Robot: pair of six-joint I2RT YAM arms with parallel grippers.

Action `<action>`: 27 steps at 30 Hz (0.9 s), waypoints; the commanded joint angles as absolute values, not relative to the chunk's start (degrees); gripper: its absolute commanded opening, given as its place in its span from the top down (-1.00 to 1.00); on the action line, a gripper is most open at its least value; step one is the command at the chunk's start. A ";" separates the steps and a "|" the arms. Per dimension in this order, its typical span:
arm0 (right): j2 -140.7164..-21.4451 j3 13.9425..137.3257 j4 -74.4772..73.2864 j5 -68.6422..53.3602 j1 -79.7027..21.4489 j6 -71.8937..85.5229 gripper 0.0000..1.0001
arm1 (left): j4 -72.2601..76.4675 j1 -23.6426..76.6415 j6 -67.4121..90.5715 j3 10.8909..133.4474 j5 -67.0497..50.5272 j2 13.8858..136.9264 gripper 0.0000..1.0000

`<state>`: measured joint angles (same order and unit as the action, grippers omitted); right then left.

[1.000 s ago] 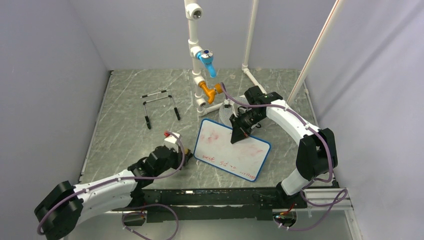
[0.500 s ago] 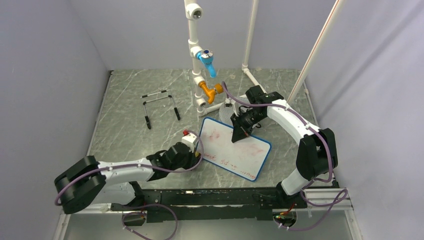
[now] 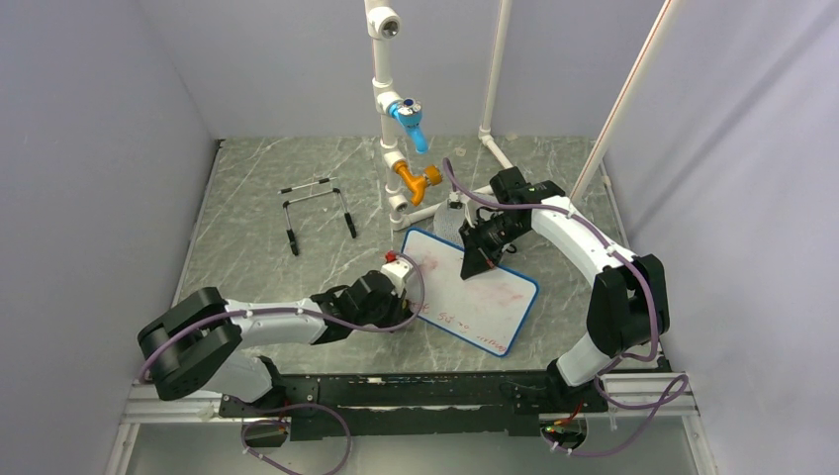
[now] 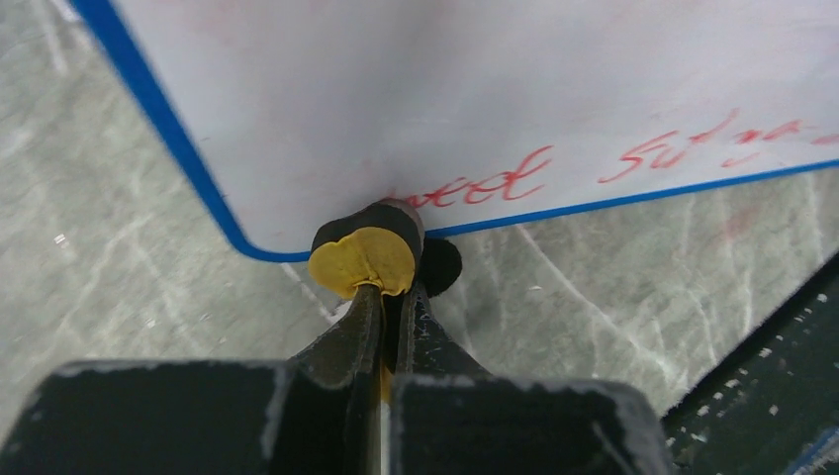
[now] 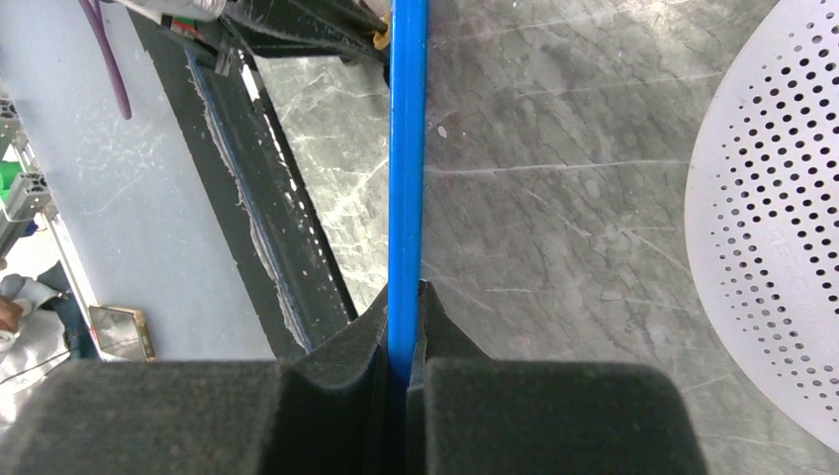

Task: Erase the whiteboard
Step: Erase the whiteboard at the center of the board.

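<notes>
The whiteboard (image 3: 495, 307) is white with a thin blue frame, and it stands tilted on the marbled table. Its upper part is smeared faint pink, and red handwriting (image 4: 683, 148) runs along its near edge. My right gripper (image 3: 467, 272) is shut on the board's blue frame (image 5: 407, 148) at the far edge (image 5: 404, 297). My left gripper (image 4: 394, 292) is shut on a small yellow-and-black eraser pad (image 4: 364, 259). The pad presses on the board's near left corner, at the start of the red writing. In the top view my left gripper (image 3: 411, 305) sits at that corner.
A round grey perforated disc (image 5: 772, 218) lies just behind the board (image 3: 450, 220). White pipes with a blue valve (image 3: 408, 117) and an orange valve (image 3: 416, 180) rise at the back. A black wire stand (image 3: 317, 208) sits back left. The black base rail (image 3: 416, 396) runs along the near edge.
My left arm has moved a little to the right, bringing the eraser pad from just beside the board onto its near left corner. The right gripper has kept its hold.
</notes>
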<state>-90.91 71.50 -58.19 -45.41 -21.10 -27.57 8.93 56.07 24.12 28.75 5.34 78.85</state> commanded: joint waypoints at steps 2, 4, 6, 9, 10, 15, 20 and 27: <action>-89.70 71.58 -55.91 -49.58 -22.74 -32.78 1.00 | 20.54 58.06 21.70 31.42 -10.48 81.70 1.00; -89.74 71.58 -55.85 -49.53 -22.68 -32.78 1.00 | 20.68 58.02 22.05 31.02 -10.17 81.33 1.00; -89.67 71.62 -55.90 -49.48 -22.72 -32.78 1.00 | 19.65 57.74 22.90 30.21 -7.56 80.54 1.00; -89.70 71.63 -55.98 -49.48 -22.66 -32.83 1.00 | 14.61 54.57 27.40 27.89 -0.52 78.62 1.00; -89.67 71.61 -56.01 -49.56 -22.66 -32.80 1.00 | 13.00 52.80 29.01 26.73 1.74 77.79 1.00; -89.58 71.58 -55.98 -49.57 -22.74 -32.79 1.00 | 4.25 47.80 30.88 23.82 12.79 72.06 1.00; -89.61 71.62 -55.91 -49.44 -22.68 -32.79 1.00 | 4.89 44.78 28.15 23.38 10.53 70.93 1.00; -89.61 71.60 -55.90 -49.48 -22.71 -32.83 1.00 | 12.82 44.94 24.07 23.95 -3.10 71.98 1.00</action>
<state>-90.83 71.50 -58.48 -45.71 -21.91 -28.34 7.49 44.97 27.46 23.70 3.40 71.11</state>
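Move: The left gripper already holds the eraser at the board's lower edge. From it the row of red writing has its middle about 10 cm to the right and 3 cm back, roughly level with it. The board's lower-left corner is some 2 cm ahead and 2 cm to the left, and the faded red smudge about 8 cm ahead and 4 cm right, a few centimetres higher. From the right gripper, pinching the board's far edge, that writing is 8 cm back, 1 cm left and some 8 cm lower. Draw the eraser in the left gripper a further 3 cm or so right and slightly back along the board's lower edge, over the first red letters, then reverse and sweep about 8 cm left and 4 to 5 cm forward past the lower-left corner, turning the wrist some 20 degrees counter-clockwise. Keep those fingers shut on the eraser, and keep the right gripper's pinch on the board, nearly still. ##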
